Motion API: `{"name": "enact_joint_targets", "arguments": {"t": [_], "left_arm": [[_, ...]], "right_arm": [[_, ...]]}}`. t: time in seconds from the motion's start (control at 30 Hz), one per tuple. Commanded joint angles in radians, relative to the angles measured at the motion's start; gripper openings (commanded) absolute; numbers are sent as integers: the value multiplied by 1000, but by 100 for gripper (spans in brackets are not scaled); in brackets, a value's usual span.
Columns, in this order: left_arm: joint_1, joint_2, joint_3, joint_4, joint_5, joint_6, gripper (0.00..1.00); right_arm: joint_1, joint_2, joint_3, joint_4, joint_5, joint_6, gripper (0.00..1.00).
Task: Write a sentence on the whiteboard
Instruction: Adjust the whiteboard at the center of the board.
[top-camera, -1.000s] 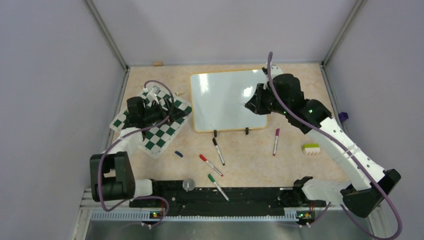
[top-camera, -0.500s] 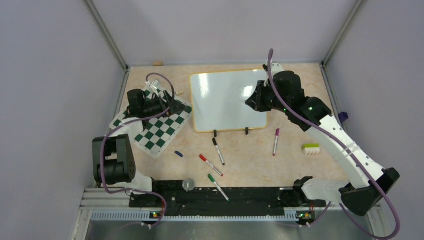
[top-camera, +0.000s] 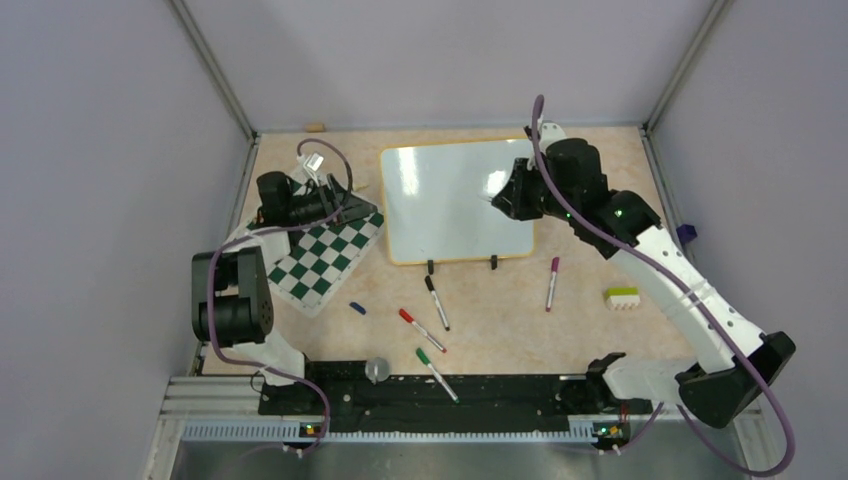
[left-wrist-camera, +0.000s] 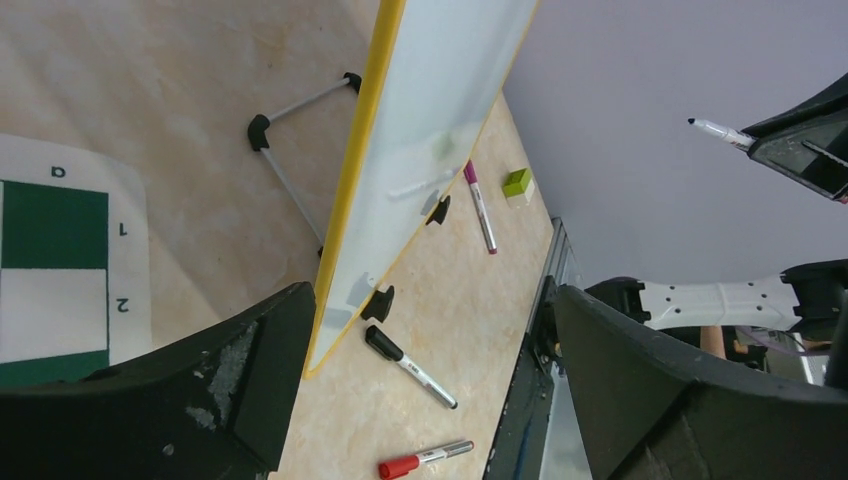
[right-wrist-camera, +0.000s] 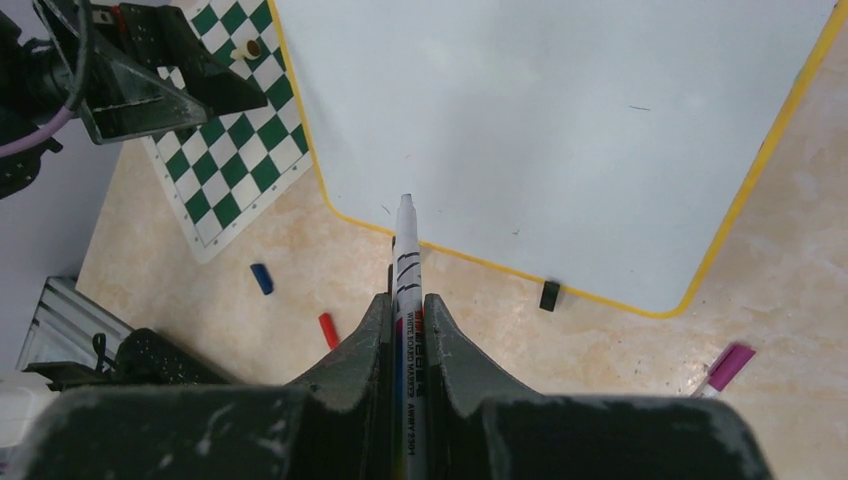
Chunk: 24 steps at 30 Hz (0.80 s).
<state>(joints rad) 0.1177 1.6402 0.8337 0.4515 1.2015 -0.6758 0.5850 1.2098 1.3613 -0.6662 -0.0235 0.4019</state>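
Note:
The whiteboard (top-camera: 450, 205) stands tilted at the back middle, white with a yellow rim and two black clips on its near edge. Its face (right-wrist-camera: 560, 120) looks blank apart from tiny specks; the sentence is out of view. My right gripper (top-camera: 500, 205) hovers over the board's right part, shut on an uncapped whiteboard marker (right-wrist-camera: 405, 250) whose tip points toward the board's near-left corner. My left gripper (top-camera: 347, 212) stands open over the chess mat, just left of the board. In its wrist view the open left gripper (left-wrist-camera: 430, 300) has the board's rim (left-wrist-camera: 360, 170) between its fingers, a little way off.
A green-and-white chess mat (top-camera: 310, 255) lies left of the board. In front of the board lie a black marker (top-camera: 437, 302), a red marker (top-camera: 422, 330), a green marker (top-camera: 436, 373), a purple marker (top-camera: 551, 283) and a blue cap (top-camera: 357, 308). A green-topped block (top-camera: 622, 297) sits at the right.
My left arm has swung farther back over the chess mat, keeping its open gripper near the board's left edge. My right gripper with the marker has shifted slightly toward the back.

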Motion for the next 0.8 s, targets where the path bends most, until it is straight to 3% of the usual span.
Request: {"name": "enact_joint_targets", "arguments": {"t": [0.0,0.2,0.43,0.57,0.63,0.7,0.77], "left_arm": [[4,-10,91,-113,18,138,92],[5,-5,91,-49,19,116,88],[5,20,43,96,53,98,93],[6,25,-34,320,25,49,89],[4,43,-82,510,-8,-19,78],[2,78,-144,766,-48,-92,60],[2,140,-176,1027,-77,-191,54]], "right_arm": [[-25,14,79,42,-9,-37,0],[-38,40,119,31,-23,-54,0],[-39,87,116,59,-30,-29,0],[-40,115,159,52,-43,14,0],[-39,126,174,55,-70,4,0],[-40,138,194,43,-58,-5,0],[-40,151,219,33,-52,-8,0]]}}
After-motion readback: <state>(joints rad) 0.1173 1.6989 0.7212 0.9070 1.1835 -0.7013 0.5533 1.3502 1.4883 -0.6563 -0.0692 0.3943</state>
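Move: The left gripper, wide open, has the whiteboard's left edge about 4 cm to its right, 1 cm ahead and roughly 7 cm lower; the chessboard lies some 15 cm to its left, level with it and 16 cm down. The black marker is 12 cm back and 13 cm right of that gripper, on the table. From the right gripper, which holds a marker, the whiteboard's middle is about 12 cm ahead, 3 cm left and 20 cm below, the magenta marker 16 cm right, 1 cm back. Keep the left gripper beside the whiteboard's left edge, rise about 1 cm, then sink back while rolling some 15 degrees about its fingers, forward side up, and start closing the jaws to a little over half open. Meanwhile bring the right gripper about 3 cm forward and a little left, farther over the whiteboard, bobbing up and down and still gripping its marker. ##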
